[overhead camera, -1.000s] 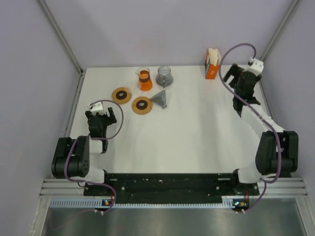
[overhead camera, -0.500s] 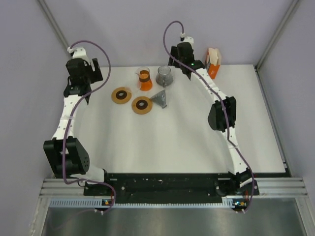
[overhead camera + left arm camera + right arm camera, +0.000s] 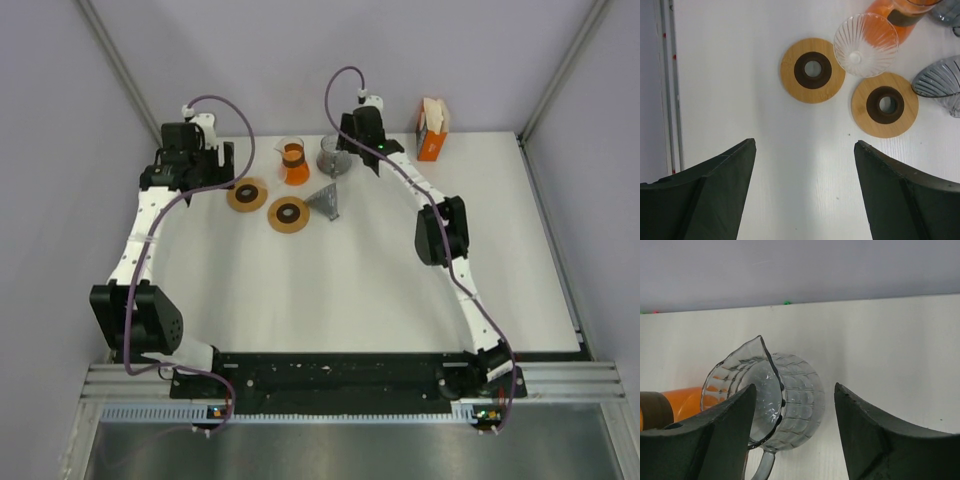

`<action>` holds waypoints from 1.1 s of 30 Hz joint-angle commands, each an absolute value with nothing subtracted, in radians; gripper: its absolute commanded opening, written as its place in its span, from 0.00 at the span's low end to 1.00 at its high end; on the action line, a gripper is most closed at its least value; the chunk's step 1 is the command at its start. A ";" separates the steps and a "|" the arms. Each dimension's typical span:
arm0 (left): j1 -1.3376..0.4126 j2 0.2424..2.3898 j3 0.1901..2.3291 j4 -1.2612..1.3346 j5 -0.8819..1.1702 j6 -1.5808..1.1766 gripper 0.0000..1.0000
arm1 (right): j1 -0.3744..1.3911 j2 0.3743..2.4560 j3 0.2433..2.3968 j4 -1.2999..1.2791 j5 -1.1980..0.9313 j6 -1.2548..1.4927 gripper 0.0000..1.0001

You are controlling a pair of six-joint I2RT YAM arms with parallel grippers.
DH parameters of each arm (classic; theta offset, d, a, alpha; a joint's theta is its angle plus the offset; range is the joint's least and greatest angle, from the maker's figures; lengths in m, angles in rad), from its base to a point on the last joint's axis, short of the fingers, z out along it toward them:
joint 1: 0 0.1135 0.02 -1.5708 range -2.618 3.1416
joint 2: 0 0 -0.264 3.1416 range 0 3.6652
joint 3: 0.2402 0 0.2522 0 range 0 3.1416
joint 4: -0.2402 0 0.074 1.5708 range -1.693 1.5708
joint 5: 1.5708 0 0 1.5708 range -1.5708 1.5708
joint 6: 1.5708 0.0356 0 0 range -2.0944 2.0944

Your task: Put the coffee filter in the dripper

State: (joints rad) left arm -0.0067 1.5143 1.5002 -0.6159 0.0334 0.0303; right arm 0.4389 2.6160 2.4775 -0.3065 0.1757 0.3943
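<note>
The coffee filters [image 3: 433,110] stick up, cream-white, from an orange box [image 3: 430,145] at the back right. A clear ribbed dripper [image 3: 866,44] sits beside an orange carafe [image 3: 293,162]. A grey dripper [image 3: 325,200] lies on its side; its edge shows in the left wrist view [image 3: 940,82]. My left gripper [image 3: 215,163] [image 3: 805,142] is open and empty, above bare table to the left of the wooden discs. My right gripper [image 3: 352,148] [image 3: 795,386] is open and empty, right beside a grey glass pitcher [image 3: 790,400].
Two wooden discs with dark holed centres [image 3: 812,70] [image 3: 885,105] lie near the carafe. The grey pitcher [image 3: 333,155] stands just right of the carafe. The table's left rail [image 3: 670,85] runs close to my left gripper. Purple walls enclose the back and sides.
Both arms reached from near the front to the back of the table. Since half a second ago the left gripper has moved right toward the discs and the right gripper has edged toward the grey pitcher.
</note>
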 commanded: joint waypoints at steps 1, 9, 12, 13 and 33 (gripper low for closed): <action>-0.041 1.497 1.489 -0.641 0.043 0.058 0.85 | 0.462 2.678 2.542 -0.248 0.187 0.394 0.62; -0.081 1.493 1.505 -0.664 0.063 0.080 0.84 | 0.465 2.648 2.549 -0.311 0.216 0.347 0.07; -0.086 1.489 1.505 -0.670 0.071 0.081 0.83 | 0.465 2.561 2.495 -0.362 0.265 0.298 0.00; -0.086 1.488 1.505 -0.670 0.075 0.084 0.83 | 0.463 2.521 2.444 -0.368 0.296 0.266 0.00; -0.120 1.597 1.523 -0.707 0.328 0.023 0.59 | 0.618 1.496 1.206 -0.273 -0.112 -0.425 0.00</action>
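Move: The grey glass jug stands some 4 cm left of the right hand, 1 cm back and 8 cm below; the orange carafe is about 9 cm left of the jug and 1 cm nearer, the grey ribbed cone 10 cm nearer and 2 cm left of the jug. The near wooden disc lies about 9 cm ahead, 15 right and 24 below the left hand, the far disc 14 ahead, 5 right. Right hand sinks, pinches the jug's rim, lifts it back about 25 cm; left swings 8 cm right. ##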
